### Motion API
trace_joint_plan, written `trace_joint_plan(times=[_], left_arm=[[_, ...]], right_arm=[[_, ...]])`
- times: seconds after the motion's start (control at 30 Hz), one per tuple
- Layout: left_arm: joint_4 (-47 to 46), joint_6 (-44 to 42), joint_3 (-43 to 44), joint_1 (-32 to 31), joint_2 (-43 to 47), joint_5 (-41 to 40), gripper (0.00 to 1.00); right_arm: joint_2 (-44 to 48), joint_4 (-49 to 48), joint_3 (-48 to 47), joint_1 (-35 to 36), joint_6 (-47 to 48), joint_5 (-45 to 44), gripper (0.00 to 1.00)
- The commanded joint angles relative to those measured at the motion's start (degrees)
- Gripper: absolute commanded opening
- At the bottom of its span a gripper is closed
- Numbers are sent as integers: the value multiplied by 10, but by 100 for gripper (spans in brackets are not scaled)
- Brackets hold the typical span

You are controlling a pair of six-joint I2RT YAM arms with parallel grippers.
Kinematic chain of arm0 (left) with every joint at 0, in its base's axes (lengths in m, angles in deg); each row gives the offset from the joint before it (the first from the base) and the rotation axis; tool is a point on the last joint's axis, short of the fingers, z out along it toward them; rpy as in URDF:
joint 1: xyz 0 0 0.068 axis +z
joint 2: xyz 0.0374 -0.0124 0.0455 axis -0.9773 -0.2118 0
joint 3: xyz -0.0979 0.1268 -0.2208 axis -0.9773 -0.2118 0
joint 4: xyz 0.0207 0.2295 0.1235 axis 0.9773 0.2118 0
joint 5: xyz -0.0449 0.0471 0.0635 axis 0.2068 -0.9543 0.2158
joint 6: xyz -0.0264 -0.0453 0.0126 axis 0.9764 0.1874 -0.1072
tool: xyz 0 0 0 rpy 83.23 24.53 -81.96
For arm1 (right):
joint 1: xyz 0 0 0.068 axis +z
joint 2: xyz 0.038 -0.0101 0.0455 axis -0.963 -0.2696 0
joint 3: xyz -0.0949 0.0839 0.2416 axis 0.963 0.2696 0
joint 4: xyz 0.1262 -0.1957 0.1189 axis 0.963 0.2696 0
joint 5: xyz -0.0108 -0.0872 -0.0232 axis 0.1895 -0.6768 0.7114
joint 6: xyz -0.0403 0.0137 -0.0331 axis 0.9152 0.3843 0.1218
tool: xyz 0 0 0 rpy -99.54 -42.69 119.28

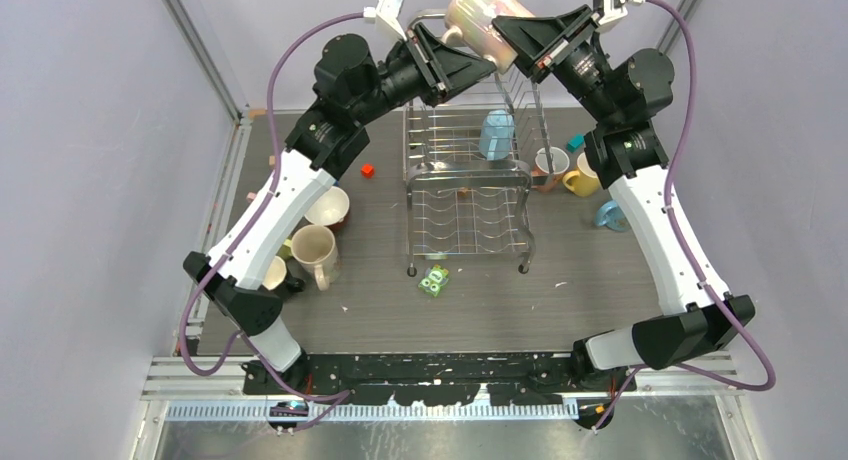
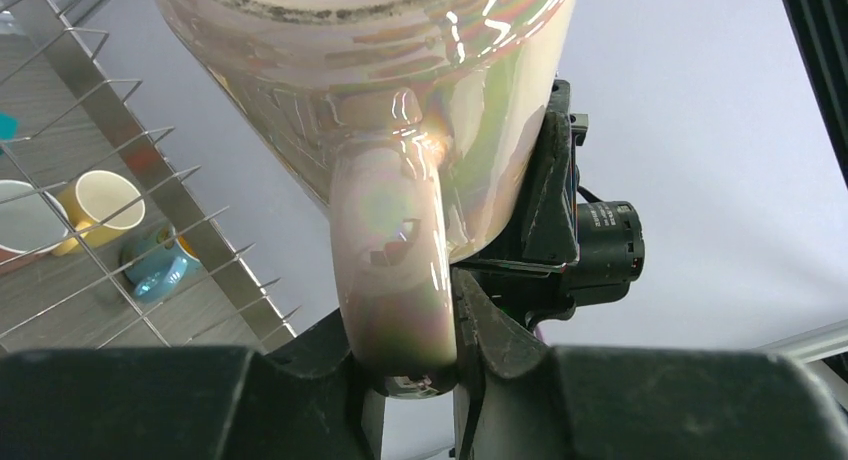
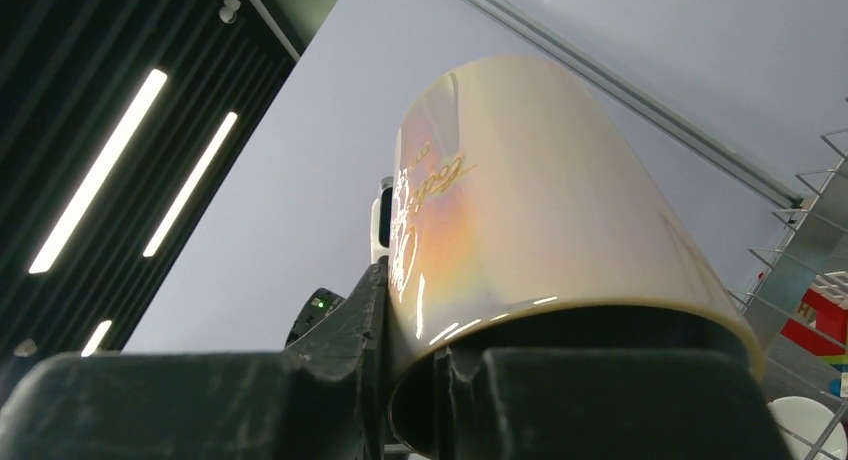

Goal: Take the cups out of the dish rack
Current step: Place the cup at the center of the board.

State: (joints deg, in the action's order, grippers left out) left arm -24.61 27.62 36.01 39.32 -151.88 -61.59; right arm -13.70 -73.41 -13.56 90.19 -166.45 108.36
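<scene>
A pearly cream cup (image 1: 480, 18) is held tilted in the air above the back of the dish rack (image 1: 465, 195), between both arms. My left gripper (image 1: 478, 62) is shut on its handle (image 2: 395, 270), which fills the gap between the fingers. My right gripper (image 1: 510, 42) is shut on the cup's rim (image 3: 560, 310), one finger outside the wall and one inside the mouth. In the left wrist view the cup (image 2: 400, 80) looms close above the left gripper (image 2: 405, 352). The right wrist view shows the cup's side (image 3: 540, 200) over the right gripper (image 3: 415, 355). A light blue cup (image 1: 495, 135) stands in the rack's upper tier.
Left of the rack stand a cream mug (image 1: 315, 252), a dark-rimmed mug (image 1: 330, 208) and a yellowish mug (image 1: 272, 272). To the right are a yellow mug (image 1: 582, 177), a white-lined mug (image 1: 550, 162) and a blue mug (image 1: 610, 216). A green packet (image 1: 434, 280) and a red block (image 1: 368, 170) lie on the table.
</scene>
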Motion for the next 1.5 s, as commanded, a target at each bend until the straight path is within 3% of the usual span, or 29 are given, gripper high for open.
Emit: trace_joint_plan(times=[0.0, 0.13, 0.43, 0.67, 1.07, 1.47], left_arm=[[-77, -46, -1, -3, 43, 20, 25], [-66, -62, -8, -2, 50, 23, 55], [-27, -124, -40, -2, 86, 6, 99], [20, -179, -26, -2, 100, -5, 100], [54, -244, -61, 5, 150, -34, 100], [73, -274, -78, 10, 173, -40, 100]], right_arm=[[-1, -36, -14, 9, -3, 2, 1], [-3, -30, -33, 9, 6, -5, 1], [-6, 94, -144, 9, 78, -31, 1], [8, 211, -192, 9, 159, -81, 1], [69, 388, -243, 9, 326, -254, 1], [94, 522, -281, 9, 431, -428, 1]])
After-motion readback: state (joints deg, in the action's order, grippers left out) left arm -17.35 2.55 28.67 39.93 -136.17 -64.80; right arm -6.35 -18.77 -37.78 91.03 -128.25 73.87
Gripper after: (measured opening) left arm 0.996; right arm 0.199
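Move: Held in the air between the hands, the cup's middle lies about 5 cm ahead of the left hand, 4 cm right and 3 cm above; from the right hand it is some 3 cm ahead, 4 cm left and 2 cm above. Far below the right hand, about 54 cm, stand the yellow cup (11 ahead, 24 right), the blue cup (4 ahead, 32 right) and the orange cup (15 ahead, 16 right). Opening wide, the left hand lets go of the cup's handle and draws off about 7 cm to the left and 5 cm back, rolling some 20 degrees. The right hand keeps its pinch on the rim, eases slightly forward, then carries the cup about 12 cm right and a little back, swinging clockwise some 40 degrees until its fingers point forward and nearly level. ##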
